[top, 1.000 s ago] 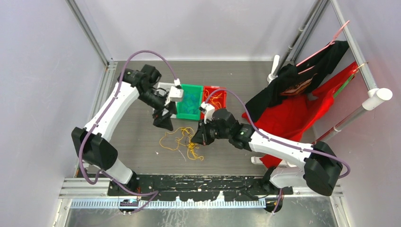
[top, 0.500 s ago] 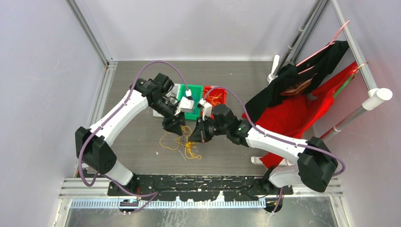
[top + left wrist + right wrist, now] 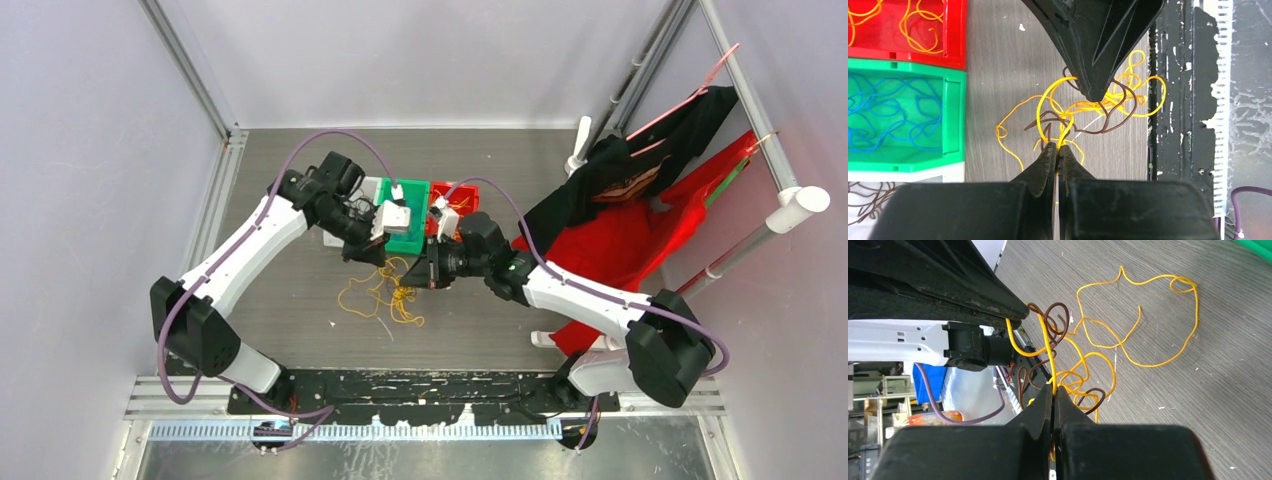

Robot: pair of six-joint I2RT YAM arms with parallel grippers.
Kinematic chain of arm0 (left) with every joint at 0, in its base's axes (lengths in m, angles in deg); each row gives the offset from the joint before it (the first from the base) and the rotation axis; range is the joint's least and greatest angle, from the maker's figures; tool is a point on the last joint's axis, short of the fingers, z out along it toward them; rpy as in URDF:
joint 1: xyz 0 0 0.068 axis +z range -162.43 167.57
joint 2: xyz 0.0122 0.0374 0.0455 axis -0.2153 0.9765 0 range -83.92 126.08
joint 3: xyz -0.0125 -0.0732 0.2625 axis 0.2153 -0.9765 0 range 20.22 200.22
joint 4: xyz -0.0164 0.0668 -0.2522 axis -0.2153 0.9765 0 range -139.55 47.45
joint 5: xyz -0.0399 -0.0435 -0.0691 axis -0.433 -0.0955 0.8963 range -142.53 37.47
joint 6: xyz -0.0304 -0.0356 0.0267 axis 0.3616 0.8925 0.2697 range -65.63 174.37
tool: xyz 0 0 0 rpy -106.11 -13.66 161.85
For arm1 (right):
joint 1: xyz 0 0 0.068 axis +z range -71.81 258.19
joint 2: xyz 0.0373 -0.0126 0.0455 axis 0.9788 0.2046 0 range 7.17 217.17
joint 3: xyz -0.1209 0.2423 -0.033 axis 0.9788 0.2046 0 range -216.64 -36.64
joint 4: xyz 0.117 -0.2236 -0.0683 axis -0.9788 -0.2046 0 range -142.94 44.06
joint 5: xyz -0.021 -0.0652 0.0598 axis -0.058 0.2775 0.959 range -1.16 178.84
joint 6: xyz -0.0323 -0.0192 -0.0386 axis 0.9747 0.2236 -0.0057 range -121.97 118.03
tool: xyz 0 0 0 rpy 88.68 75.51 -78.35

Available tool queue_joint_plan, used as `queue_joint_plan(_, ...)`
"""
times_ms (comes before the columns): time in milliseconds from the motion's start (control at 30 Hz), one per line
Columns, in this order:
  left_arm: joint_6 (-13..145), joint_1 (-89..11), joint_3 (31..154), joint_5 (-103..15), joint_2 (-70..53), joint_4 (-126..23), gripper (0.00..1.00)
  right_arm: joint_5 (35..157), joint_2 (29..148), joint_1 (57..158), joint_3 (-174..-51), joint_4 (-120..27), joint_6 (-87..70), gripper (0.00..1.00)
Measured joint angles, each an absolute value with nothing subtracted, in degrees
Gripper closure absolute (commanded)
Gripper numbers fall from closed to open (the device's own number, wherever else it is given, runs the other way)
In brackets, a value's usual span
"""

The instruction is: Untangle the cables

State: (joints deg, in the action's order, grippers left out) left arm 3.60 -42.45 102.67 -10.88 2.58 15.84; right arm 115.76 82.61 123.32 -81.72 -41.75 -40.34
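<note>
A tangle of yellow and dark brown cables point(image 3: 385, 298) lies and hangs in front of the bins, mid table. My left gripper point(image 3: 1057, 146) is shut on a yellow cable point(image 3: 1066, 131) at the far side of the tangle point(image 3: 1093, 107). My right gripper point(image 3: 1053, 388) is shut on another stretch of yellow cable point(image 3: 1048, 347), with brown loops point(image 3: 1055, 315) hanging by it. The two grippers face each other tip to tip, a short way apart, over the tangle; in the top view the left gripper point(image 3: 378, 257) and the right gripper point(image 3: 424, 278) nearly meet. A long yellow loop point(image 3: 1143, 320) trails on the table.
Three bins stand behind the tangle: a red bin point(image 3: 959, 35) with yellow cables, a green bin point(image 3: 953, 120) with blue ones, and a white bin point(image 3: 950, 172) with brown ones. Red and black clothes point(image 3: 640, 215) hang at the right. A black rail point(image 3: 420, 388) runs along the near edge.
My left gripper shut on a yellow cable. My right gripper shifted back toward the bins, staying shut, and the tangle was drawn along.
</note>
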Motion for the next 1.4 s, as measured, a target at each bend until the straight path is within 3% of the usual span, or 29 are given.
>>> queue_joint_plan(533, 6.4, -42.5, 102.9, -21.2, -2.6, 15.8, 1.00, 114.9, 84.3, 120.8, -79.8, -39.3, -46.1, 0.92)
queue_joint_plan(900, 12.1, -42.0, 110.9, -24.2, -6.6, 18.4, 1.00, 112.9, 84.2, 119.2, -79.6, -38.2, -48.2, 0.91)
queue_joint_plan(1133, 13.8, -39.4, 112.2, -32.6, -10.7, 15.1, 1.00, 112.8, 79.3, 118.9, -76.7, -36.9, -48.2, 0.69)
queue_joint_plan(1333, 15.1, -38.1, 118.1, -33.1, -13.8, 13.4, 1.00, 111.6, 76.2, 118.8, -73.2, -37.6, -47.4, 0.69)
queue_joint_plan(1400, 15.8, -38.1, 118.5, -31.8, -15.1, 13.5, 1.00, 111.1, 75.1, 118.8, -73.2, -36.7, -47.2, 0.63)
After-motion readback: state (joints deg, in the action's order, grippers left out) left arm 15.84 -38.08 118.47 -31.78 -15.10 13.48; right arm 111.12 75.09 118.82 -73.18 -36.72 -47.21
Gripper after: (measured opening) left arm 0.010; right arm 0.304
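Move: Both hands are shut on the yellow cable. Its main tangle, with brown cable wound through it, hangs roughly 5 cm back, 4 cm right and 9 cm below the left hand, and from the right hand some 2 cm back, 1 cm left and 7 cm below. The white box lies about 16 cm ahead of the left hand and 4 cm to its left, the green box 15 cm ahead and 7 cm right, both about 17 cm lower. Keeping its pinch on the yellow cable, the left hand first eases a few centimetres left, then lifts it steeply away from the right hand, about 17 cm up, 7 left and a little forward in all, swinging counter-clockwise and tipping its fingers. The right hand holds on at first, then loosens its pinch and lets go, shifting forward and right before opening partway. ##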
